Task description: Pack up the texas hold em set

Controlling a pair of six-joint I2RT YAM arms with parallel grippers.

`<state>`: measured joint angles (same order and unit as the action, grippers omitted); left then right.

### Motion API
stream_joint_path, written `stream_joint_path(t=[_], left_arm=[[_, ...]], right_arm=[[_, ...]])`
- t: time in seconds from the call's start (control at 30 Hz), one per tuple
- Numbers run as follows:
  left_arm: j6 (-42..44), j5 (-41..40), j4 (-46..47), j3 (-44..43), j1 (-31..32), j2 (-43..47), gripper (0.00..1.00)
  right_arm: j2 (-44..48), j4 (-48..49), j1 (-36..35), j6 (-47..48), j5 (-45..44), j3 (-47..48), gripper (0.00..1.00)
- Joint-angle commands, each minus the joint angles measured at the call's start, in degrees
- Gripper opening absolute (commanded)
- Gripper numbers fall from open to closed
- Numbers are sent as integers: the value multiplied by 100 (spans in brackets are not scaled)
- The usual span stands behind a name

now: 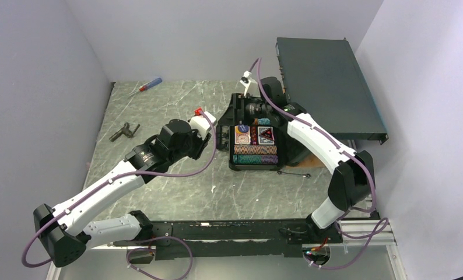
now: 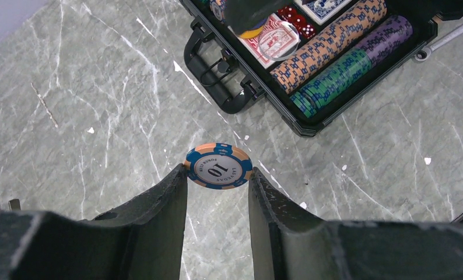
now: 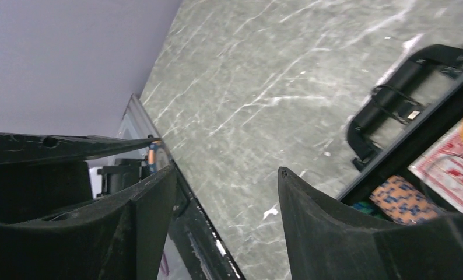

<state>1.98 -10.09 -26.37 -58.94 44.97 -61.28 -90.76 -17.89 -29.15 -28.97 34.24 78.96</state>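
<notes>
The texas hold em set's case [image 1: 253, 166] lies open on the table, with rows of striped chips [image 2: 328, 45], a red card deck [image 2: 274, 42] and red dice [image 2: 293, 17] inside. Its black handle [image 2: 216, 70] points toward my left arm. My left gripper [image 2: 218, 175] is shut on an orange-and-blue "10" poker chip [image 2: 218, 166], held flat by its edges above bare table just left of the case. In the top view this left gripper [image 1: 214, 137] is beside the case's left side. My right gripper [image 3: 226, 175] hovers open and holds nothing over bare table just outside the case's back left corner.
A large flat dark rack box [image 1: 328, 87] stands at the back right. A red-and-blue screwdriver [image 1: 148, 85] lies at the back left, and a small black tool [image 1: 124, 132] at the left. A thin wrench [image 1: 293, 173] lies in front of the case.
</notes>
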Motion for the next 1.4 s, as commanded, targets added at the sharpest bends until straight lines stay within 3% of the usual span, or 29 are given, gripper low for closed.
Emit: stream_joint_path(t=[0.0, 0.2, 0.8, 1.1, 1.17, 1.23, 1.3, 1.37], left_arm=[[162, 131, 310, 72, -15, 113, 33], [154, 187, 307, 119, -15, 98, 31], [123, 150, 253, 81, -15, -33, 28], [87, 95, 176, 38, -15, -133, 29], [40, 103, 152, 19, -15, -139, 35], [-32, 42, 148, 17, -14, -114, 53], [-97, -64, 148, 36, -22, -36, 72], [-149, -224, 214, 96, -44, 106, 81]], right_arm=[[-236, 19, -376, -29, 398, 424, 65], [-441, -278, -851, 194, 185, 719, 61], [-774, -542, -1338, 227, 2, 840, 31], [-722, -318, -1372, 61, 135, 709, 0], [-712, -327, -1368, 66, -9, 702, 0], [-659, -303, -1361, 74, -365, 633, 0], [-616, -417, -1355, 185, -1033, 630, 0], [-652, -715, -1346, 344, -2049, 742, 0]])
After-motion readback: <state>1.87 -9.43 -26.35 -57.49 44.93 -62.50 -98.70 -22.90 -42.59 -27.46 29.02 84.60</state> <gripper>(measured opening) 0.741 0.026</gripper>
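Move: The poker chip is already pinched in the left fingertips, its middle about 1 cm ahead, 1 cm right and 1 cm below that hand's point. From the open, empty right hand it lies roughly 7 cm back, 9 cm left and 2 cm lower. The case handle is some 12 cm ahead of the right hand and 3 cm left, the chip case about 12 cm ahead and 11 cm right, both some 22 cm below. The right fingers shut on the edge of the chip that the left fingers still hold, and then the left fingers open to let go. To get there the right hand travels about 8 cm left and 7 cm back, sinking some 3 cm and turning about 15 degrees counter-clockwise; once shut, it starts forward again by about 1.5 cm. The left hand keeps the chip out, sinking about 2 cm. ##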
